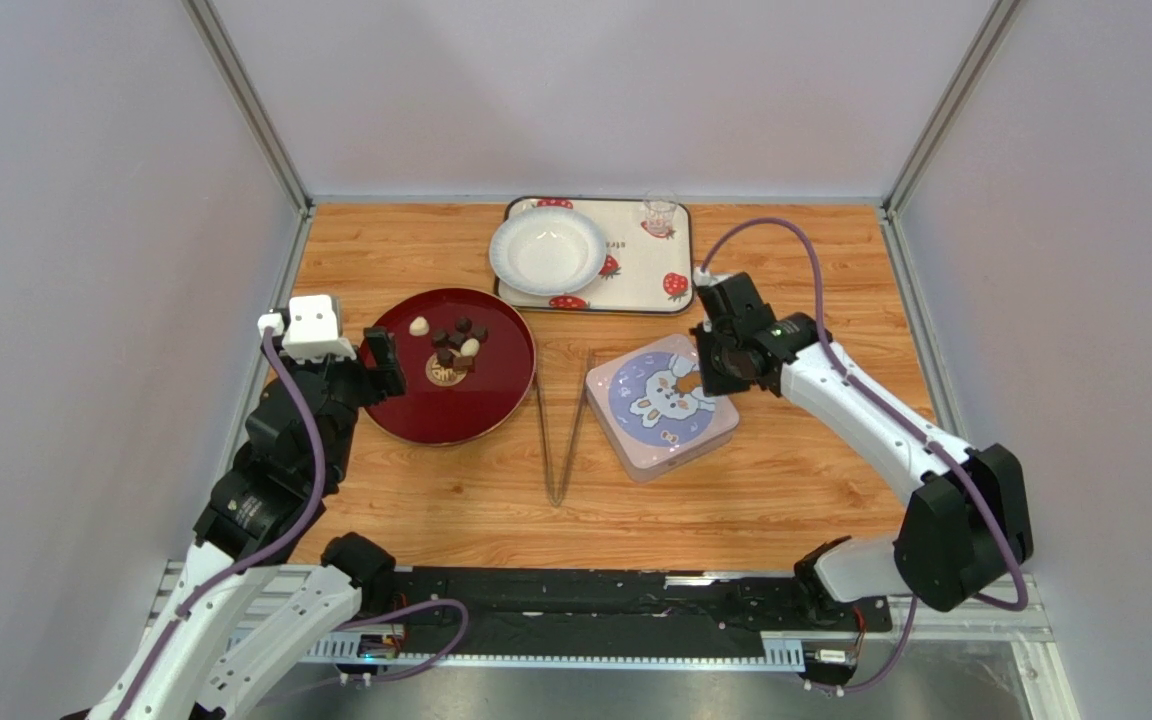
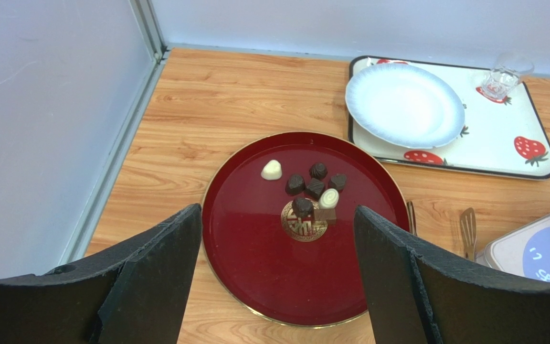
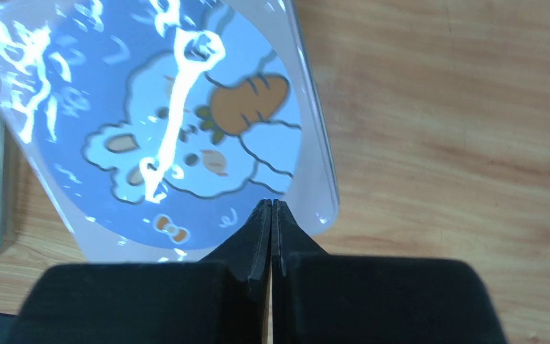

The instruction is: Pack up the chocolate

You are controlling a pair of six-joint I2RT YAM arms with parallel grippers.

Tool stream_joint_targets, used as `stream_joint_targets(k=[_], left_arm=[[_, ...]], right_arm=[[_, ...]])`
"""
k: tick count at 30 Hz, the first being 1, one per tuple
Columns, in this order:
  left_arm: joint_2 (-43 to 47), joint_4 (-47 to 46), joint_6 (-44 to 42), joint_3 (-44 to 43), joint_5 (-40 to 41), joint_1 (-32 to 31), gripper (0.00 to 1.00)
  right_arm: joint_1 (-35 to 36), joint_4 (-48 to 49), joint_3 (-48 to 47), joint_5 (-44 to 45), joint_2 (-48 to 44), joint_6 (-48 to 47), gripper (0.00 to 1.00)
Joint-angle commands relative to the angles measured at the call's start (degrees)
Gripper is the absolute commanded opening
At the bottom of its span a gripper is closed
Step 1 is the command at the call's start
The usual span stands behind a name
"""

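Note:
Several small chocolates [image 1: 450, 350], dark brown and cream-white, lie on a round dark-red tray [image 1: 492, 405]; the left wrist view shows them [image 2: 315, 189] on that tray [image 2: 271, 265]. A square tin [image 1: 660, 405] with a blue rabbit lid lies closed to the right; its lid fills the right wrist view [image 3: 184, 122]. My left gripper [image 1: 381, 365] is open and empty high above the table. My right gripper [image 1: 720, 360] is shut and empty, its tips [image 3: 271, 208] just above the tin's lid near one corner.
A strawberry-print tray [image 1: 642, 278] at the back holds a white bowl [image 1: 548, 248] and a small glass [image 1: 659, 216]. Metal tongs [image 1: 564, 428] lie between the red tray and the tin. Grey walls stand left, right and behind.

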State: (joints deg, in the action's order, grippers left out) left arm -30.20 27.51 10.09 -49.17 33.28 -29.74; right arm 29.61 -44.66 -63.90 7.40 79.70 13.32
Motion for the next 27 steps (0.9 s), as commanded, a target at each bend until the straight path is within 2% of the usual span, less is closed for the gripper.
stream_joint_targets(k=[1,6,17,27], left_arm=[[0.3,-1.8,-0.9,0.3,-0.2,0.3,0.85],[0.4,-1.8,-0.9,0.3,0.0,0.3,0.85],[0.0,-1.9,-1.0,0.7,-0.4,0.3,0.85],[-0.2,-2.1,-1.2,0.7,-0.2,0.3,0.85]], right_arm=[[-3.0,-1.7,5.0,-2.2,-4.2,2.0,0.0],[-5.9,-0.7,7.9,-4.5,-5.5,2.1,0.0],[-7.7,4.3,11.1,-4.8,-2.1,1.4,0.0],[-8.2,3.4,14.2,-4.3,1.0,2.2,0.0]])
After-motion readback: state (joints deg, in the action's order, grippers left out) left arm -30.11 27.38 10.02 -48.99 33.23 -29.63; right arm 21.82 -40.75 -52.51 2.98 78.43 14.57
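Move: The shut right hand hovers about 5 cm above the lid of the chocolate box, whose middle lies some 6 cm to its left and level with it; the lid's right corner is about 4 cm right and 2 cm back. The tongs lie roughly 20 cm left and 4 cm back, the strawberry tray 15 cm left and 22 cm ahead. From the left hand, the box is about 34 cm right, 3 cm ahead and well below. The right hand, fingers still shut, sinks 5 cm while shifting 4 cm right and slightly back, onto the lid's right corner. ##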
